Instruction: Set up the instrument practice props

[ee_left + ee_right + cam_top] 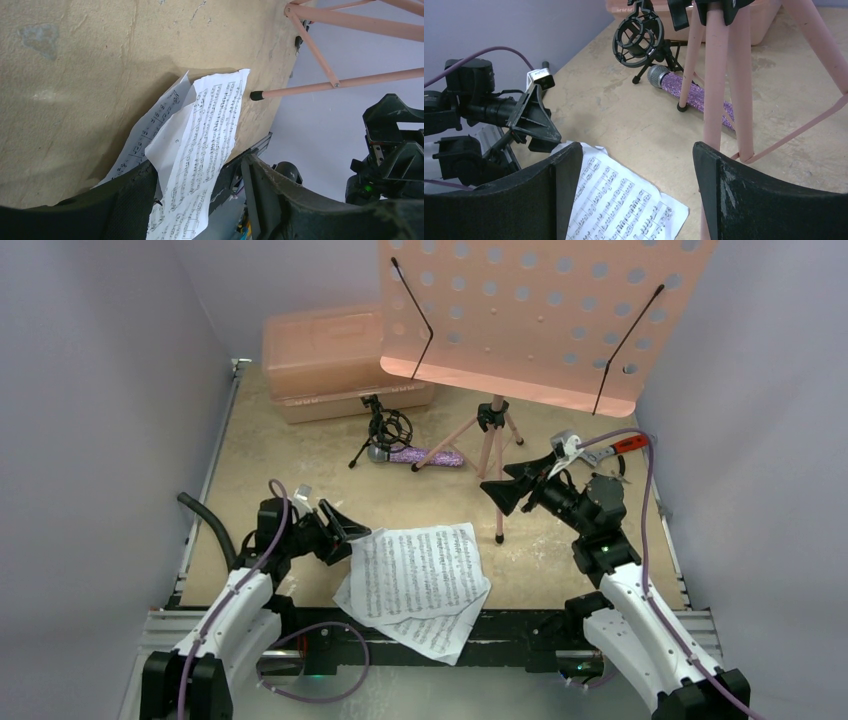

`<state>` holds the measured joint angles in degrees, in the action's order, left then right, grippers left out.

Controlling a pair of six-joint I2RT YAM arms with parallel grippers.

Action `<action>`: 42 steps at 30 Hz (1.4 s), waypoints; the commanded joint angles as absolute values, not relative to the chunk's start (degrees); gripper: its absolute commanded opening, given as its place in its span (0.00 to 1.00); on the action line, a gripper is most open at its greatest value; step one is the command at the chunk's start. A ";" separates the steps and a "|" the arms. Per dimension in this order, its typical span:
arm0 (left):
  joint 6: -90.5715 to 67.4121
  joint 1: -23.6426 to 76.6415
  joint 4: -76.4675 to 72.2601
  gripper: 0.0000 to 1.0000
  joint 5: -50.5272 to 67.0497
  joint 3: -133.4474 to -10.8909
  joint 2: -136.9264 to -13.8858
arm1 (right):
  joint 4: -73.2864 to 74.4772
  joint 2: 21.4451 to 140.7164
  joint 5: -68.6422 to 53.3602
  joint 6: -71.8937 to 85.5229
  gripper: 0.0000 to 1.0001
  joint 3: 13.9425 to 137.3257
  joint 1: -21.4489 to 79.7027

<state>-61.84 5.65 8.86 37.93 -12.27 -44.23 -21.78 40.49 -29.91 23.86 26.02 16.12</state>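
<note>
The pink perforated music stand [545,310] stands upright on its tripod legs [495,440] at the back right. White sheet-music pages [420,575] lie fanned at the table's front edge, partly overhanging it. My left gripper [335,525] is at their left edge. In the left wrist view the pages [210,125] run between the jaws of this gripper [196,164], which stand apart with a gap on the right side. The purple glitter microphone [430,456] lies flat beside the small black mic stand [385,430]. My right gripper [639,150] hangs open and empty beside the stand's pole [716,85].
A salmon-pink lidded case [320,360] sits at the back left. A red-handled tool [625,445] lies behind my right arm. Grey walls close in both sides, and a black hose [205,520] curves at the left edge.
</note>
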 commanded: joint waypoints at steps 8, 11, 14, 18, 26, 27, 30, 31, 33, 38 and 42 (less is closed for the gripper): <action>-61.11 11.48 -4.80 0.53 37.65 -11.89 -51.34 | -21.55 38.21 -32.28 21.11 0.84 27.88 16.35; -59.05 15.63 -5.51 0.49 34.14 -14.44 -56.11 | -21.27 38.14 -32.71 21.01 0.84 27.81 16.36; -56.90 18.29 -5.57 0.42 32.77 -17.47 -60.30 | -21.06 38.06 -32.09 20.89 0.84 28.04 16.35; -56.02 18.66 -8.55 0.27 32.36 -19.31 -61.86 | -21.54 38.10 -32.63 20.79 0.83 28.17 16.35; -53.67 18.96 -9.43 0.00 34.04 -22.51 -59.64 | -17.82 35.25 -31.69 18.37 0.84 28.51 16.35; -52.15 18.98 -7.72 0.00 34.15 -23.80 -58.82 | -17.73 35.06 -32.01 18.13 0.84 27.98 16.35; -46.86 18.92 -1.39 0.00 35.68 -28.72 -56.63 | -15.42 34.69 -32.59 17.56 0.84 28.23 16.36; -45.19 18.93 1.55 0.00 36.39 -30.64 -56.13 | -14.76 34.45 -31.96 16.89 0.84 28.45 16.40; -41.82 18.94 6.91 0.00 37.49 -34.76 -55.44 | -14.40 33.76 -31.56 16.84 0.84 28.27 16.35; -35.77 18.95 16.33 0.00 41.22 -43.54 -55.19 | -14.95 32.90 -32.84 15.60 0.85 28.33 16.34; -32.89 18.91 20.81 0.00 44.09 -48.78 -56.38 | -15.57 33.28 -33.16 14.81 0.85 29.03 16.37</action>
<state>-39.20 18.57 13.21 39.51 -43.42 -55.96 -14.28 33.61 -31.51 16.75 26.20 16.12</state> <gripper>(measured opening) 0.003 0.845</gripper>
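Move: The top sheet of the sheet music is centred about 13 cm to the left hand's right, 8 cm back and 4 cm lower, its curled far-left edge reaching up between the open fingers. From the same hand, the music stand's near foot is roughly 29 cm to the right and level fore and aft; the purple microphone is some 12 cm right and 16 cm ahead. From the right hand, the sheet's middle is about 14 cm left, 14 cm back and 24 cm down. The left fingers pinch shut on the raised far-left edge of the top sheet as the hand eases about 5 cm to the right, dipping a couple of centimetres first. Keeping that grip, it lifts steeply and somewhat forward, ending about 14 cm above where it began, fingertips tipping up some 30 degrees and the wrist turning clockwise. ##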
